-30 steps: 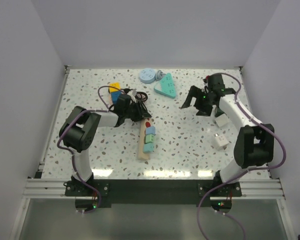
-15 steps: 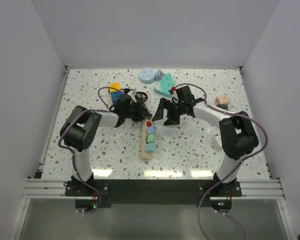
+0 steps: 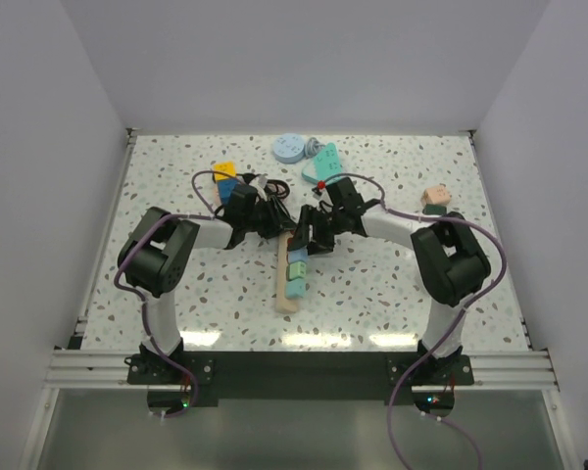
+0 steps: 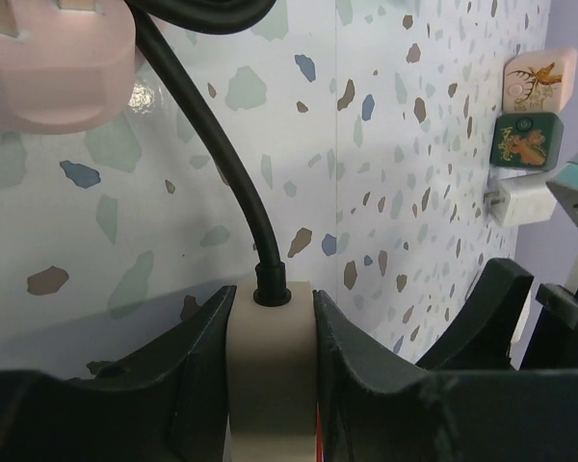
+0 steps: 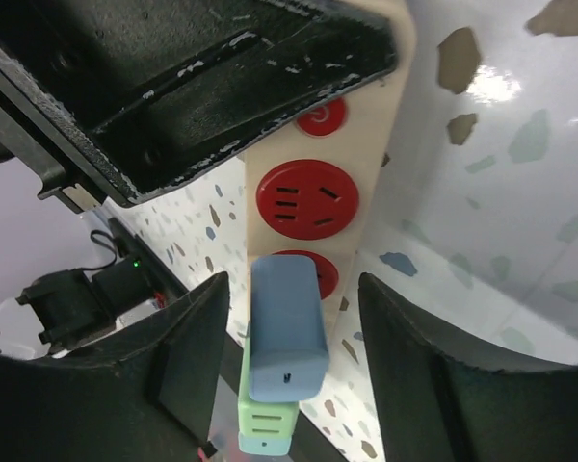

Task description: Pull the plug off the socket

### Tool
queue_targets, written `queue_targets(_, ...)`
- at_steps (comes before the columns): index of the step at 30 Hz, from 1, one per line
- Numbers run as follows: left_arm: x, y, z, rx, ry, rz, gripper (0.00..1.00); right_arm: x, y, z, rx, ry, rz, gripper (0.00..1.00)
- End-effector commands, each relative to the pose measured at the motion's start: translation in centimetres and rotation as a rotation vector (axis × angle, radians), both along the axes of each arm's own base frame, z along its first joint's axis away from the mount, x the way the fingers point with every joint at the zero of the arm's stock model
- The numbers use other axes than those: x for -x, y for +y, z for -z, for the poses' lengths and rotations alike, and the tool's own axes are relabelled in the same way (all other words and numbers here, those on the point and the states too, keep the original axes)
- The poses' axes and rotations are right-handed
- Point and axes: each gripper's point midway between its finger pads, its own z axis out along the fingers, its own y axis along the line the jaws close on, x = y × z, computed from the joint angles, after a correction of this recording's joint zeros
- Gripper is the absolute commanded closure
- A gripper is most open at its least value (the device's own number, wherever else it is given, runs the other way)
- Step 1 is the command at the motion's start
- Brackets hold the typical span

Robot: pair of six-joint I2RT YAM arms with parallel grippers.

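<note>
The socket (image 3: 284, 286) is a long cream-beige strip with red outlets (image 5: 307, 199), lying lengthwise mid-table. My left gripper (image 4: 270, 356) is shut on its far end, where the black cord (image 4: 222, 173) enters, with both fingers pressed flat against its sides. A blue plug (image 5: 287, 332) stands in one outlet and a green plug (image 5: 267, 423) sits just beyond it. My right gripper (image 5: 294, 356) straddles the blue plug with its jaws open. A narrow gap shows on the left side and a wider one on the right.
A pink flat piece (image 4: 58, 67) lies beside the cord. A teal triangular block (image 3: 325, 166) and a round pale-blue disc (image 3: 288, 148) sit at the back. Yellow and blue blocks (image 3: 224, 176) lie back left. Small charger blocks (image 3: 435, 199) rest at the right.
My right arm swung from the table's right side over to the strip, and its jaws have narrowed around the blue plug. The left gripper has held still on the strip's end.
</note>
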Motion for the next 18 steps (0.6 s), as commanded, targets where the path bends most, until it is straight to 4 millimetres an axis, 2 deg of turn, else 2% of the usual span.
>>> queue_targets(1,-1.2,-1.2,-3.2,0.083,-0.079,-0.001,1.00,-0.1,2.0,-1.3,-0.057,-0.023,-0.041,0.42)
queue_targets(2,-1.2,-1.2,-3.3,0.083,-0.083,-0.001,1.00,0.4,2.2,-1.1,-0.051,-0.013,-0.051,0.45)
queue_targets(3,-1.3,-1.2,-3.3,0.082,-0.084,0.000,1.00,0.7,2.2,-0.8,-0.041,-0.015,-0.058,0.54)
queue_targets(5,-1.2,-1.2,-3.3,0.078,-0.084,0.002,1.00,1.0,2.0,-0.6,-0.027,-0.008,-0.060,0.66)
queue_targets(6,-1.2,-1.2,-3.3,0.077,-0.084,0.003,1.00,1.1,1.9,-0.4,-0.020,-0.006,-0.060,0.84)
queue_targets(8,-1.0,-1.3,-3.4,0.079,-0.088,0.018,1.00,1.1,1.5,-0.2,0.006,-0.006,-0.056,0.99)
queue_targets(9,-0.9,-1.4,-3.5,0.079,-0.091,0.023,0.96,0.9,1.6,-0.6,0.004,-0.018,-0.059,1.00)
queue_targets(10,-0.8,-1.3,-3.6,0.069,-0.096,0.031,0.87,1.0,1.6,-0.7,0.006,-0.019,-0.064,1.00)
queue_targets(11,-0.6,-1.2,-3.6,0.064,-0.099,0.035,0.76,0.9,1.4,-0.7,0.017,-0.018,-0.059,1.00)
queue_targets(12,-0.3,-1.2,-3.4,0.058,-0.096,0.043,0.56,0.6,1.4,-1.0,0.017,-0.028,-0.060,1.00)
queue_targets(14,0.5,-0.9,-3.4,0.046,-0.092,0.057,0.37,0.3,1.3,-1.2,0.028,-0.038,-0.052,1.00)
queue_targets(18,2.1,0.0,-2.5,0.012,-0.071,0.069,0.25,-0.7,1.6,-1.9,0.028,-0.058,-0.053,1.00)
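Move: My right fingers stand open around the far blue plug on the socket, its middle about 1 cm back, 1 cm to the left and 1 cm below the hand point. From the same hand, the green plug sits some 5 cm back and 1 cm left, the light-blue one about 9 cm back and 2 cm left, both 1 cm lower. My left hand already pinches the socket's cable end right at its hand point; from it the blue plug lies roughly 6 cm back and 3 cm right, about level. I bring my right hand about 2 cm back and left onto the far blue plug, close the fingers until they pinch it by its sides, and keep that grip with barely any travel afterwards. Only then do I open my left fingers to let go of the socket's cable end, easing that hand about 1 cm up and 1 cm back. ##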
